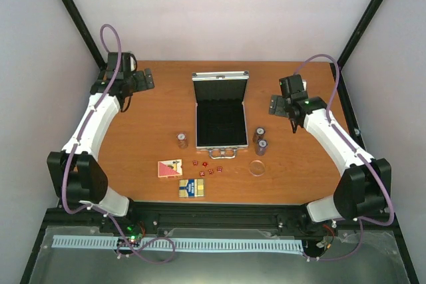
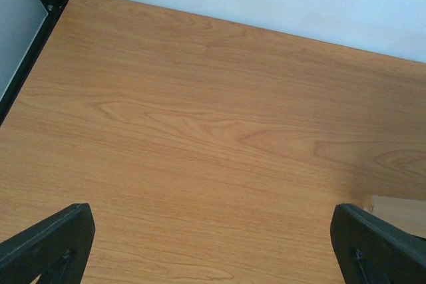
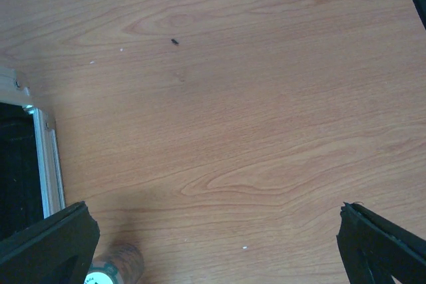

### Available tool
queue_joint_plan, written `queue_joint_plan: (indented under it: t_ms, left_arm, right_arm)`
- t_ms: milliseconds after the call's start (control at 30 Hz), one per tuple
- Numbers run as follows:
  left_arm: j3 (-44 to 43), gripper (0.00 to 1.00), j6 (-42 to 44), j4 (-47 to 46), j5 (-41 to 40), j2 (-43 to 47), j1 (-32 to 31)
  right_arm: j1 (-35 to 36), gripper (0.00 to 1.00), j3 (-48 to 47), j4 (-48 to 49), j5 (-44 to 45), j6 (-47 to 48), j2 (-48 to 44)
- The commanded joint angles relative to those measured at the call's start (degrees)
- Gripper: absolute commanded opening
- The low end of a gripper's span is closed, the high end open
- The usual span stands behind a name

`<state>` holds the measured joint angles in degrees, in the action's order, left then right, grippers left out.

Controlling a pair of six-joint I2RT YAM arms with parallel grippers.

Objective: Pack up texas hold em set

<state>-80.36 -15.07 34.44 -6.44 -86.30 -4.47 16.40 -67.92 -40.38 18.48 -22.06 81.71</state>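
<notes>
The silver aluminium case [image 1: 220, 139] lies open at the table's middle, black lining up, lid upright at the back. One chip stack [image 1: 182, 140] stands left of it and two chip stacks [image 1: 261, 140] stand right of it. Two card decks [image 1: 170, 168] [image 1: 192, 187], tiny red dice [image 1: 205, 166] and the clear disc [image 1: 257, 167] lie in front. My left gripper [image 1: 141, 79] is open and empty over bare wood [image 2: 213, 251] at the back left. My right gripper [image 1: 281, 105] is open and empty [image 3: 216, 247], right of the case rim [image 3: 48, 164], with a chip stack [image 3: 116, 267] by its left finger.
The black frame posts [image 1: 80, 24] and white walls close in the table at the back and sides. The table's back left corner and black rail [image 2: 33, 38] show in the left wrist view. A black rail [image 1: 219, 217] runs along the near edge.
</notes>
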Motion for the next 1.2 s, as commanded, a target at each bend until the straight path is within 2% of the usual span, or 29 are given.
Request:
queue_joint_plan:
  t_ms: [0,467,833,1167]
  left_arm:
    - [-3.87,1.0,-0.75,-0.16,-0.57,-0.92,-0.22]
    - [-3.06,1.0,-0.49,-0.18,-1.81,-0.87,-0.2]
    - [-1.26,1.0,-1.18,-0.45,-1.49,-0.49,-0.19]
    - [-0.15,1.0,-0.98,-0.84,-1.16,-0.37,-0.19]
  right_arm:
    - [0.55,1.0,1.64,2.05,-2.3,4.69,-2.4]
    - [0.56,1.0,-0.53,-1.41,-7.06,9.06,-0.2]
    - [0.88,0.79,-2.52,-5.61,-19.6,15.7,5.72]
    - [2.27,0.77,-0.99,-3.13,-24.69,14.12,11.8]
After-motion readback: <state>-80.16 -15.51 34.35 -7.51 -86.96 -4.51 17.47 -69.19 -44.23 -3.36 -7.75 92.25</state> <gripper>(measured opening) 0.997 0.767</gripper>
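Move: The chip stack I'm going for, the farther of two standing right of the case, is about 9 cm left of my right hand, 2 cm back and some 14 cm down. The second stack stands 5 cm nearer the base than it. The open case's tray lies about 5 cm ahead and 23 cm left of my right hand. From my left hand the aimed-at stack is some 46 cm right, 9 cm back and 22 cm below. My right hand eases left at about the same height, then sweeps faster left while dropping steeply towards the farther chip stack, about 7 cm left and 7 cm down in all. Meanwhile I turn counter-clockwise and tip the fingers more steeply down, each some 20 degrees, and narrow them by about a quarter. They stay empty, just above the stack and slightly to its right. ##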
